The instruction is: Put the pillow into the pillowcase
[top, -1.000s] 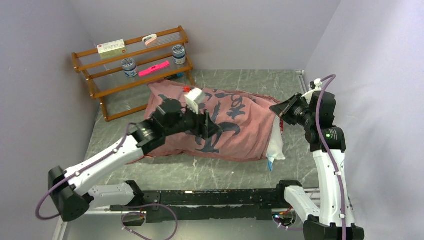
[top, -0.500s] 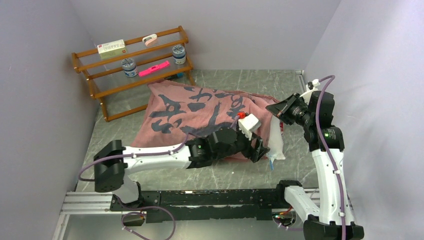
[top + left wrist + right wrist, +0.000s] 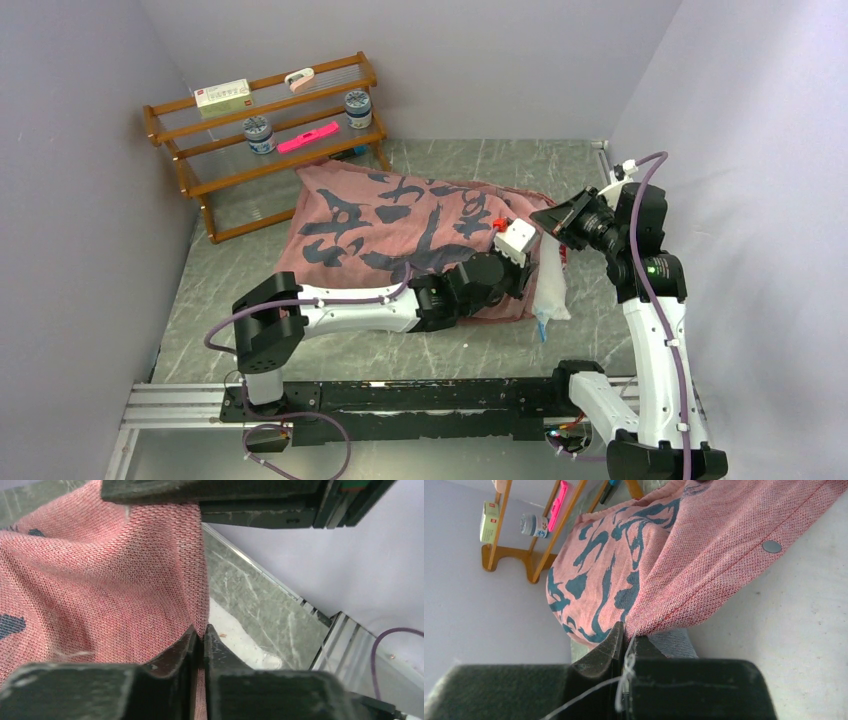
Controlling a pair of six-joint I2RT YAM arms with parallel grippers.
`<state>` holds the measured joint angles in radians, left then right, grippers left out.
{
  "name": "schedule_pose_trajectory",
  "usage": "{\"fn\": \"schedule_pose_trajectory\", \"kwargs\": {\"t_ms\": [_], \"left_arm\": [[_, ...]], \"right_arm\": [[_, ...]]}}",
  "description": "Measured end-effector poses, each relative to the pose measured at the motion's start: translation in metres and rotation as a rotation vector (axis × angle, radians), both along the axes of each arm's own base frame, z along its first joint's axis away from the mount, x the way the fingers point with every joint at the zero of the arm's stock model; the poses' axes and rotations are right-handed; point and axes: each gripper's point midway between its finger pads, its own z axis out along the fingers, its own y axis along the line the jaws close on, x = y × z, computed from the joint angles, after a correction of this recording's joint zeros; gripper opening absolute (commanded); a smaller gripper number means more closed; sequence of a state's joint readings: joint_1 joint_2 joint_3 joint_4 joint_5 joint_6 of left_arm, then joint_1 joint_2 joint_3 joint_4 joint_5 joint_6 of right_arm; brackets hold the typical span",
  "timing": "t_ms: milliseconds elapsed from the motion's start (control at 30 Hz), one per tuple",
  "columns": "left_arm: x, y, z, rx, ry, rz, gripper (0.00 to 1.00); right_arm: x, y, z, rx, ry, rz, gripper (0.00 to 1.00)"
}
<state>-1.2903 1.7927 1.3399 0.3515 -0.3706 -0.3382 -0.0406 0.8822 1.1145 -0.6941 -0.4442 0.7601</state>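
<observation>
The red pillowcase [image 3: 400, 230] with dark teal print lies across the table, bulging. The white pillow [image 3: 552, 290] pokes out of its open right end. My left gripper [image 3: 528, 272] reaches to that end's near corner. In the left wrist view the left gripper [image 3: 202, 632] is shut on a fold of the pillowcase [image 3: 100, 580], with the pillow [image 3: 235, 635] just beyond. My right gripper [image 3: 545, 215] holds the far side of the opening. In the right wrist view the right gripper [image 3: 626, 630] is shut on the pillowcase [image 3: 704, 555] hem, over the pillow [image 3: 784, 610].
A wooden rack [image 3: 265, 140] stands at the back left with a box, two jars and a pink item on its shelves. Lilac walls close in on the left, back and right. A snap button [image 3: 772, 546] sits on the hem.
My left arm swung from the middle of the pillowcase to the near corner of its right opening, and its jaws closed on the fabric. The right arm stayed put.
</observation>
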Motion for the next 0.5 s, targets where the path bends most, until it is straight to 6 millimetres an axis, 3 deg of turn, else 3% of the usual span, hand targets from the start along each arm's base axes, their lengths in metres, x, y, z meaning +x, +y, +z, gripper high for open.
{"fn": "schedule_pose_trajectory", "kwargs": {"t_ms": [133,200,300,500], "left_arm": [[0.004,0.002,-0.001,0.005,-0.013,0.024,0.05],[0.005,0.003,-0.001,0.001,-0.015,0.03,0.05],[0.007,0.005,0.0,0.0,-0.014,0.038,0.05],[0.014,0.011,0.005,-0.021,0.003,0.044,0.05]], "right_arm": [[0.002,-0.004,-0.001,-0.008,0.006,-0.024,0.6],[0.003,-0.013,-0.004,-0.04,0.021,-0.074,0.71],[0.007,-0.036,-0.008,-0.108,0.051,-0.193,0.8],[0.01,-0.089,-0.031,-0.222,0.141,-0.429,0.84]]}}
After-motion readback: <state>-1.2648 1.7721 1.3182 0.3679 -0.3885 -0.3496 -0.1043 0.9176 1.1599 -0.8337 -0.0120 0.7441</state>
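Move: Both hands are already at the pillowcase mouth: the left fingers are closing on its near rim, while the right pinch its far rim, about 0 cm off each. The white pillow end lies some 6 cm right, 12 cm back and 23 cm below the right hand. The blue tag is about 6 cm right, 21 cm back and 27 cm below it. Right hand opens wide, releasing the rim, swings right about 9 cm, turning clockwise; left shuts and keeps its pinch. ##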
